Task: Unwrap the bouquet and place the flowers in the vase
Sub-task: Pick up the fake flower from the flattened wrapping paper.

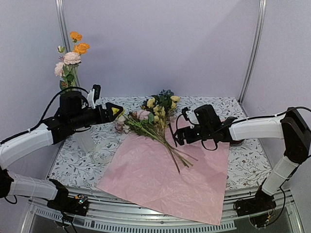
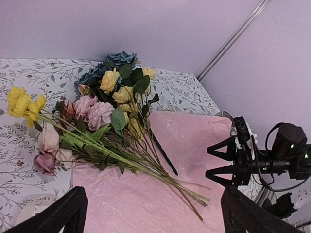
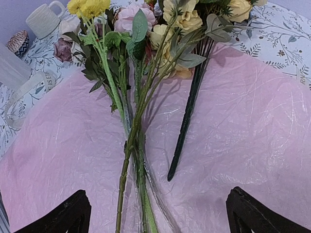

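The bouquet lies unwrapped: its pink paper [image 1: 165,179] is spread flat, and the flowers [image 1: 153,119] lie across it with stems [image 3: 129,145] pointing toward the near right. Orange and pink flowers [image 1: 73,51] stand in the white ridged vase [image 1: 83,141] at the back left, which is mostly hidden behind my left arm. My left gripper [image 1: 115,110] hovers open just left of the blooms [image 2: 104,104], holding nothing. My right gripper [image 1: 179,129] is open above the stem ends; in the right wrist view the stems run between its fingertips [image 3: 68,213], untouched.
A cream mug [image 3: 43,18] and a striped cup [image 3: 19,42] stand beyond the flower heads. A loose cream ribbon [image 3: 29,87] lies on the patterned tablecloth [image 1: 243,160] beside the paper. The paper's near corner hangs over the table's front edge.
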### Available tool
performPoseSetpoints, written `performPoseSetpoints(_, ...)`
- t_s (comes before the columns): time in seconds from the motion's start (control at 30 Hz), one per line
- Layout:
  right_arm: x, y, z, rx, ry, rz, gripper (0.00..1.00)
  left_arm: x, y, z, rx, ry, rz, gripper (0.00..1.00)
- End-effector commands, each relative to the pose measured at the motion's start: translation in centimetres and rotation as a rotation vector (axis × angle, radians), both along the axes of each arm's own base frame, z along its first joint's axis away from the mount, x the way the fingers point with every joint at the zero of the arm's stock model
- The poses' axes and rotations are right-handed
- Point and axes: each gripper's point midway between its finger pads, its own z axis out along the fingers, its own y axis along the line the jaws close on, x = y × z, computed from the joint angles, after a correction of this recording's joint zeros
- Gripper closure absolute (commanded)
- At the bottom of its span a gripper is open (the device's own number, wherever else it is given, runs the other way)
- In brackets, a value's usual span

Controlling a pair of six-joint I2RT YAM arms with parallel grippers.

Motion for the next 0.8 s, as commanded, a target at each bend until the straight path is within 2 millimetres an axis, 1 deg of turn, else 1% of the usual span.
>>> performPoseSetpoints(0.0,0.6,-0.2,0.9,0.045,-0.021,0.016,0.0,0.0,0.7,0.4,-0.074,-0.012,0.05,0.02)
performPoseSetpoints(0.1,0.7,-0.6,1.1,0.092,0.015,0.017,0.07,-0.3,0.2,0.2,-0.093,-0.026,0.011,0.02)
performPoseSetpoints(0.2,0.6,-0.7,1.3,0.103,0.006,0.018,0.12,-0.3,0.1,-0.1,-0.073,-0.027,0.01,0.02)
performPoseSetpoints(0.27,0.6,-0.8,1.0,0.092,0.014,0.02,0.17,-0.3,0.4,-0.1,-0.058,-0.035,0.02,0.02)
performPoseSetpoints(0.4,0.8,-0.5,0.0,0.065,0.049,0.028,0.29,-0.4,-0.2,-0.5,-0.024,-0.02,-0.023,0.02)
performPoseSetpoints(0.53,0.6,0.0,-0.6,0.071,0.071,0.047,0.34,0.1,-0.7,-1.7,0.02,0.035,-0.041,0.02)
performPoseSetpoints(0.6,0.7,0.1,-1.3,0.054,0.091,0.05,0.36,0.2,-0.8,-2.2,0.023,0.051,-0.043,0.02)
performPoseSetpoints(0.7,0.8,0.2,-2.2,0.026,0.117,0.052,0.37,0.3,-0.9,-2.7,0.016,0.059,-0.042,0.02)
performPoseSetpoints(0.77,0.8,0.2,-2.8,0.011,0.135,0.053,0.37,0.2,-1.5,-3.0,0.002,0.06,-0.069,0.02)
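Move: The flower stems I'm after cross the pink paper about 9 cm below my right hand, some 2 cm ahead and 3 cm left. The loose black stem's middle lies roughly 12 cm ahead of my right hand and 2 cm left; the yellow blooms are about 24 cm ahead and 27 cm left, the yellow roses some 24 cm ahead and 8 cm left. From my left hand those stems lie around 21 cm right, 3 cm ahead and 24 cm down. I narrow my right fingers from wide open to about two-thirds while that hand edges a centimetre right and comes back, then sink it some 2 cm towards the stems, tipping it about 5 degrees further down, without reaching them yet. My open left hand hovers, then lowers to end about 3 cm down, over the left side of the bouquet. ##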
